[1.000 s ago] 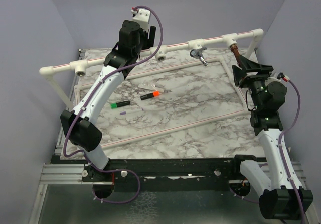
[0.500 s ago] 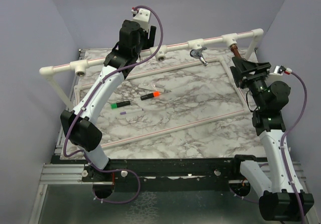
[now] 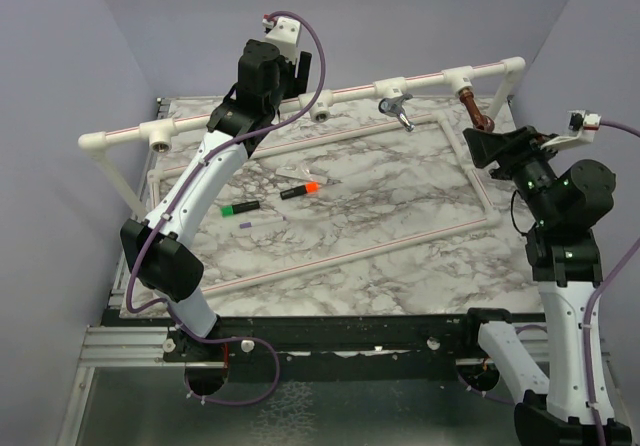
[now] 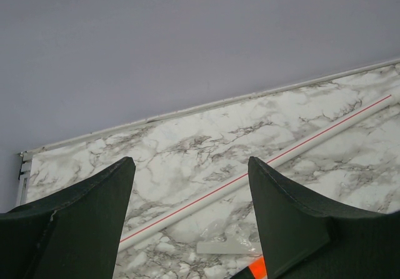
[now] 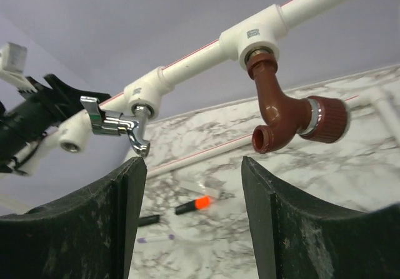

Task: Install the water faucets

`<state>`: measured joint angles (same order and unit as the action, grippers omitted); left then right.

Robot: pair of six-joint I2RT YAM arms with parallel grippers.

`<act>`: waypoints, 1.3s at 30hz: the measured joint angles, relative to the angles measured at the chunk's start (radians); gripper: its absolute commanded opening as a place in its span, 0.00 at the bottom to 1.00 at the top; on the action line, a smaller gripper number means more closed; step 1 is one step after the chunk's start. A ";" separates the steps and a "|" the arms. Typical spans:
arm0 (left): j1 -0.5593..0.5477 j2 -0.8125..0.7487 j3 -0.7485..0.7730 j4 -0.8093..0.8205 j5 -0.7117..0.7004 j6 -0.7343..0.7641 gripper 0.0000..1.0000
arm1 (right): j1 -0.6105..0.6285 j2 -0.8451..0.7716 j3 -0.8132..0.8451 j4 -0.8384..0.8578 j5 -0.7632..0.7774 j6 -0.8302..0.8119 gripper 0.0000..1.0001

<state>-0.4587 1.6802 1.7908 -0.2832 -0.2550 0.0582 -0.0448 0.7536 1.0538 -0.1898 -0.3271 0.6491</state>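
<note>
Two water faucets hang from the white pipe rail (image 3: 350,93). The copper-coloured faucet (image 3: 474,109) (image 5: 289,113) sits in the right tee, spout down. The chrome faucet (image 3: 398,109) (image 5: 122,126) sits in the tee to its left. My right gripper (image 3: 476,142) (image 5: 194,166) is open and empty, just below and in front of the copper-coloured faucet, not touching it. My left gripper (image 3: 301,69) (image 4: 190,163) is open and empty, held high over the rail's middle, pointing nearly level at the far wall.
Two tees (image 3: 160,141) (image 3: 321,112) on the rail have bare sockets. An orange-capped marker (image 3: 300,189), a green-capped marker (image 3: 240,208), a thin purple pen (image 3: 262,223) and a clear wrapper (image 3: 300,173) lie mid-table. Thin white pipes (image 3: 330,256) lie flat on the marble. Walls close in on three sides.
My right gripper has drawn back from the copper-coloured faucet, its wrist swinging out to the right, and its jaws have widened slightly. The left arm has not moved.
</note>
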 measured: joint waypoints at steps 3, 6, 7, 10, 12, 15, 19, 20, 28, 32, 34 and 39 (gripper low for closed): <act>0.000 0.000 0.000 0.000 0.000 0.002 0.75 | 0.000 -0.002 0.047 -0.082 0.031 -0.159 0.67; 0.000 0.000 0.000 0.000 0.000 0.003 0.75 | 0.000 -0.012 0.056 -0.139 0.077 -0.301 0.67; 0.000 0.000 0.000 0.000 0.000 0.003 0.75 | 0.000 -0.014 0.056 -0.155 0.091 -0.346 0.67; 0.000 0.000 0.000 0.000 0.000 0.003 0.75 | 0.000 -0.016 0.042 -0.163 0.121 -0.476 0.67; 0.000 0.000 0.000 0.000 0.000 0.003 0.75 | 0.003 -0.027 0.002 -0.142 0.124 -0.558 0.68; 0.000 0.000 0.000 0.000 0.000 0.003 0.75 | 0.008 -0.055 -0.099 -0.069 0.109 -0.661 0.69; 0.000 0.001 0.000 0.001 0.000 0.003 0.75 | 0.015 -0.064 -0.200 0.043 0.078 -0.788 0.70; 0.000 0.001 0.000 0.001 0.000 0.003 0.75 | 0.019 -0.060 -0.218 0.077 0.077 -0.822 0.70; 0.000 0.001 0.000 0.001 0.000 0.003 0.75 | 0.039 -0.053 -0.378 0.387 0.079 -1.098 0.71; 0.000 0.002 0.000 0.002 0.000 0.003 0.75 | 0.039 -0.023 -0.398 0.497 0.078 -1.172 0.71; 0.000 0.002 0.000 0.002 0.000 0.003 0.75 | 0.039 -0.006 -0.398 0.537 0.078 -1.196 0.71; 0.000 0.002 0.000 0.002 0.000 0.003 0.75 | 0.039 0.021 -0.393 0.608 0.069 -1.234 0.70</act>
<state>-0.4587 1.6817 1.7908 -0.2817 -0.2550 0.0616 -0.0055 0.7742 0.6609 0.4183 -0.2577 -0.5850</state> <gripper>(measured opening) 0.748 0.711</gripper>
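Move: Just off the open right fingers, the brown faucet hangs from its tee: its middle is about 8 cm ahead, 3 cm to the right and roughly level with the hand. The white tee is some 11 cm ahead, 1 cm right and 5 cm up; the chrome faucet 8 cm ahead and 13 cm left, level; the pipe's corner elbow 13 cm ahead, 12 cm right, 7 cm up. From the left hand the brown faucet is about 35 cm right, 11 cm back and 2 cm higher. Swinging right about 4 cm and dipping some 7 cm, the right hand then eases forward about 5 cm and comes back up around 3 cm towards the brown faucet's lower end. All the while the wrist rolls its left side down by nearly 70 degrees and the fingertips finish tipped slightly up. The fingers stay open, bringing the faucet's handle end near the space just before their tips, with no touch to be seen. ##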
